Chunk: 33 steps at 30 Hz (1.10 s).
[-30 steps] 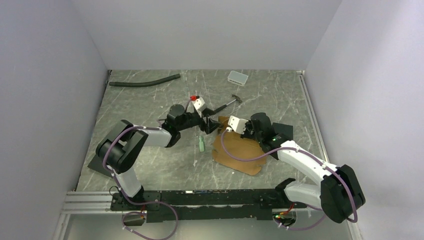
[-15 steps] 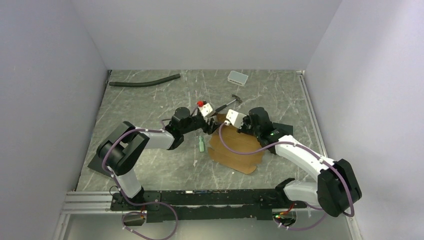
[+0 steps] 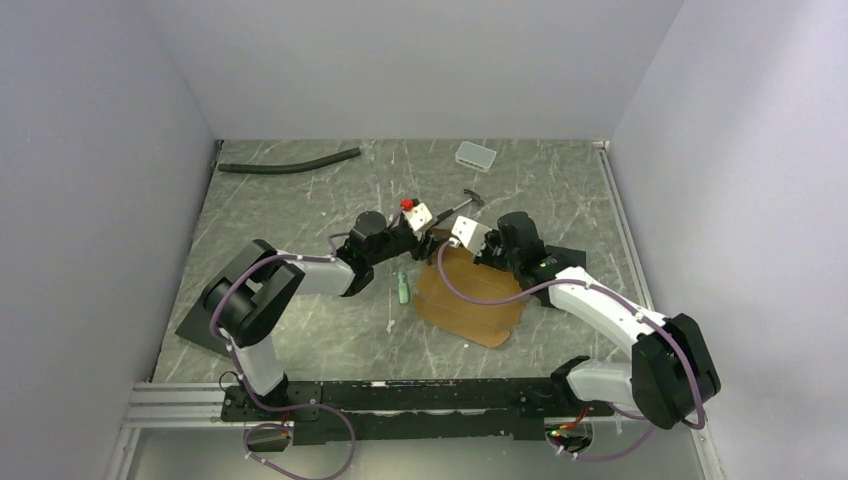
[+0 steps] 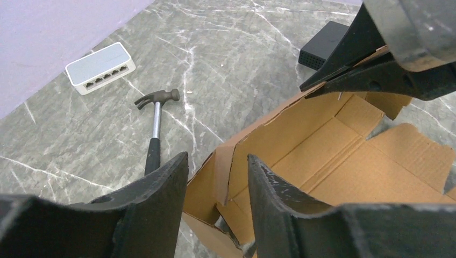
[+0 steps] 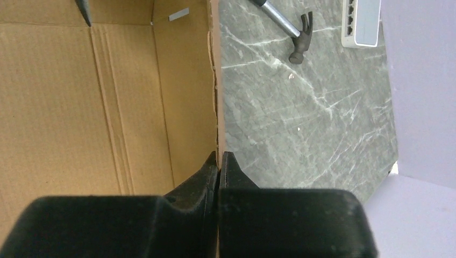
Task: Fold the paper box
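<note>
The paper box [image 3: 470, 295] is brown cardboard, partly raised, with its far wall upright in the middle of the table. My right gripper [image 3: 478, 247] is shut on the top edge of that far wall; in the right wrist view its jaws [image 5: 218, 161] pinch the thin cardboard edge [image 5: 214, 80]. My left gripper [image 3: 430, 240] is open at the box's left end. In the left wrist view its fingers [image 4: 215, 177] straddle a corner flap [image 4: 223, 166] of the box, closing on it. The box's inside [image 4: 333, 156] shows creased panels.
A hammer [image 3: 458, 205] lies just behind the box. A white-grey network switch [image 3: 475, 154] sits at the back, a black hose [image 3: 290, 162] at back left. A black slab [image 3: 565, 262] lies right of the box, and a small green item [image 3: 402, 288] left of it.
Both grippers moved toward each other and slightly back. The right gripper drew the box slightly left by its far wall; the left gripper came up to the box's left corner.
</note>
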Motion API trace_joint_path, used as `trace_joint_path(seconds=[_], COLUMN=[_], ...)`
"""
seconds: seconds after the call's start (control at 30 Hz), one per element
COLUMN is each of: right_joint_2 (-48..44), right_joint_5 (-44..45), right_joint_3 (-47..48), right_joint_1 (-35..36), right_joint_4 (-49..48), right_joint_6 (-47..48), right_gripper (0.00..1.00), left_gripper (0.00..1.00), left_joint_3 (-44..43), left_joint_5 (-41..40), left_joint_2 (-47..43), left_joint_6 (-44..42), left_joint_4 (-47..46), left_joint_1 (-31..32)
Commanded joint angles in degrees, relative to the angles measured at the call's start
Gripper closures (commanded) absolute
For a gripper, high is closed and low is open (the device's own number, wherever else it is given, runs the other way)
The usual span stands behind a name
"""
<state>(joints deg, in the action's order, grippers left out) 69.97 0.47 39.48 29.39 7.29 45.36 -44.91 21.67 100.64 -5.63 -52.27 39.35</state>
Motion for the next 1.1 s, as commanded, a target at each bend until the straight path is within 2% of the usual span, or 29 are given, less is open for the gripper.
trace_joint_path(seconds=[0.0,0.2,0.3,0.4,0.47,0.6,0.87,1.07], right_joint_2=[0.81,1.27,1.24,0.93,0.52,-1.2,-3.19,-3.94], right_joint_5=[-3.38,-4.65,-5.01,-5.59,-6.66,-8.67,-11.11,-12.14], right_joint_3=[3.61,4.0,4.03,3.86,3.8,3.17,3.61,4.08], right_joint_1=[-0.96,-1.45,-1.74,-2.67,-3.95,-7.09,-9.0,-9.26], right_joint_4=[-0.4,-0.18,0.0,0.19,1.0,2.23,4.49,5.68], right_joint_6=[-2.64,-3.53,-3.77,-4.03,-3.93,-3.39,-2.38,-1.8], right_gripper=[1.0,1.0,1.0,0.97,0.87,0.75,0.7,0.71], left_gripper=[0.54,0.8,0.99,1.0,1.0,1.0,1.0,1.0], left_joint_3=[-2.47,-3.17,-3.43,-2.99,-2.24,-1.04,-1.5,-1.68], left_joint_5=[-0.15,1.39,1.11,-0.67,-2.44,-4.64,-5.6,-6.79], left_joint_2=[1.12,1.72,1.8,1.3,0.83,0.38,0.79,0.41], left_joint_6=[-2.63,-2.86,-3.58,-4.61,-5.21,-6.35,-6.89,-8.0], left_joint_4=[-1.61,0.13,1.16,1.14,0.98,0.27,1.03,2.6], left_joint_1=[0.29,0.28,0.29,0.29,0.29,0.28,0.28,0.29])
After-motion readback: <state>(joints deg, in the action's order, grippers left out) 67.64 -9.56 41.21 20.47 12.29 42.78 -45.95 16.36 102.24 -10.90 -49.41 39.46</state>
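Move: The left hand's half-open fingers straddle the left corner of the box's raised far wall, whose top is about 1 cm to the right and 1 cm below. The hammer lies about 10 cm ahead and 4 cm right of that hand, the green bottle 6 cm back and 7 cm left, both some 12 cm lower. The right hand already grips this wall's top edge between its shut fingers; the corner is about 10 cm to its left, 2 cm ahead and 2 cm higher. Sinking barely 1 cm, the left hand shuts its fingers and pinches the wall's left corner, then carries it about 1.5 cm forward, slightly left and down. Once that grip is made, the right fingers open about a quarter of their range, releasing the edge, and the hand shifts about 3 cm right along the wall, then rises a little, the edge still between its parted fingers. ##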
